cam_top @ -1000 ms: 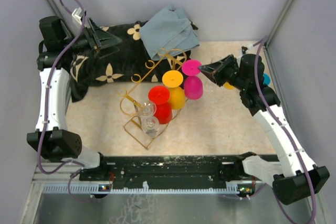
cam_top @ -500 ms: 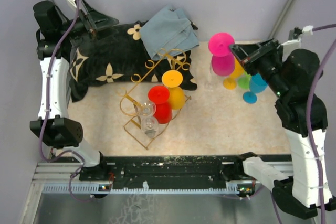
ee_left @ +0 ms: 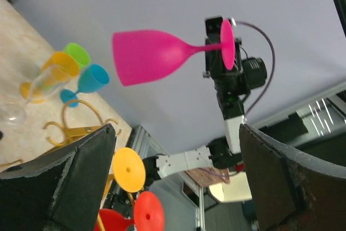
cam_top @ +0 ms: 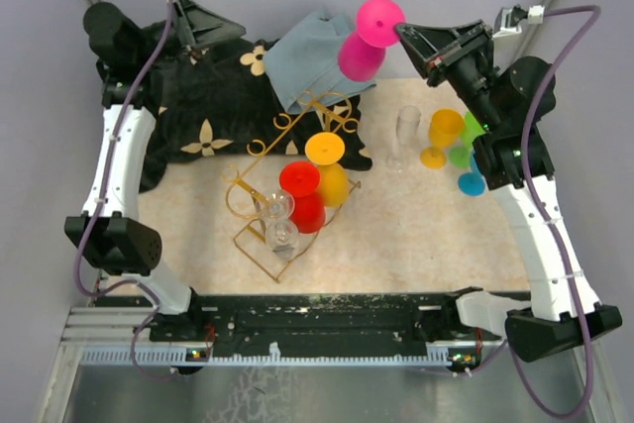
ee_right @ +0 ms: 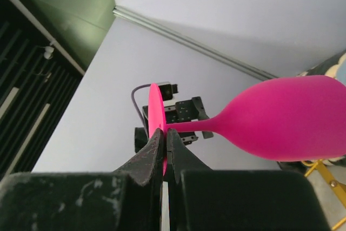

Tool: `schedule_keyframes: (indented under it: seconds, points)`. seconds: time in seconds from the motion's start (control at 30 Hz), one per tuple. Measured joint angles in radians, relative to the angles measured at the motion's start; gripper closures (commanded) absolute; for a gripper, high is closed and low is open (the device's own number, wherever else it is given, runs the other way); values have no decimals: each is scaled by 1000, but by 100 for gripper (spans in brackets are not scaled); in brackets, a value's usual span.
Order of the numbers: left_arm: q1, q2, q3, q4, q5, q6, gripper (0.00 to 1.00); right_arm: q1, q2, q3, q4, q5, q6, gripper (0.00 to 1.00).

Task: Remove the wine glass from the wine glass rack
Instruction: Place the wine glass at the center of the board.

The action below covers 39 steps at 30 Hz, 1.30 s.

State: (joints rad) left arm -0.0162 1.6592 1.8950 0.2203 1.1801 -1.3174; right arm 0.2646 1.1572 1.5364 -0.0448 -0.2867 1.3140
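My right gripper [cam_top: 403, 34] is raised high over the back of the table and is shut on the foot of a pink wine glass [cam_top: 361, 50], which hangs upside down in the air, clear of the rack. In the right wrist view the fingertips [ee_right: 164, 136] pinch the pink foot disc [ee_right: 155, 113]. The gold wire wine glass rack [cam_top: 265, 144] stands mid-table and holds a yellow glass [cam_top: 328, 154], a red glass [cam_top: 301, 183] and two clear glasses [cam_top: 278, 207]. My left gripper [cam_top: 213, 27] hangs open and empty at the back left, and its view looks at the pink glass [ee_left: 157, 58].
A black flowered cloth [cam_top: 198, 111] and a grey-blue cloth [cam_top: 317, 56] lie behind the rack. Under the right arm stand a clear flute [cam_top: 406, 131] and yellow [cam_top: 443, 133], green [cam_top: 464, 153] and blue [cam_top: 477, 177] glasses. The grey walls are close around.
The right arm has lifted the pink glass away from the rack, up and toward the back wall. The left arm has risen a little at the back left.
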Motion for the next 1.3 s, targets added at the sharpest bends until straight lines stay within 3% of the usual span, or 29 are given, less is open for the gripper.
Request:
schedule_keyframes:
  seconds: [0.3,1.0,1.13,1.3]
  points:
    - [-201,71,40,131,18,-46,0,13,10,3,210,-57,80,100]
    - [-292,131,83,233,14,-56,1,108,-34,-152,496,-74,183,100]
    - [-302,127,83,253,9,-69,16,127,-34,-180,531,-71,190,100]
    - [-303,113,83,282,0,-87,48,142,-40,-238,563,-61,198,100]
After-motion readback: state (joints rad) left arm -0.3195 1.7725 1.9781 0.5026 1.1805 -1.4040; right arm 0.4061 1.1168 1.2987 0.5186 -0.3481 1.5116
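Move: The left hand is open and empty. The pink wine glass hangs bowl-down by its foot from the right fingers, its middle some 24 cm to the left hand's right, about 3 cm back and roughly level; the wine glass rack stands about 10 cm right, 16 cm back and 38 cm below the left hand. From the right hand, the glass's middle is about 5 cm left, 1 cm ahead and 6 cm lower, and a clear glass on the table is 3 cm right, 7 cm ahead and 46 cm down. The left hand sweeps about 10 cm to the right and some 5 cm back with its fingers wide open, turning nearly 20 degrees clockwise, until the pink bowl's mouth end lies at its fingertips, and there the fingers start to close, though contact can't be made out. Meanwhile the right hand keeps its pinch on the foot and draws back about 6 cm, rising and then sinking partway while easing left, as its wrist tips up and turns counter-clockwise so the bowl swings up towards the left fingers. ##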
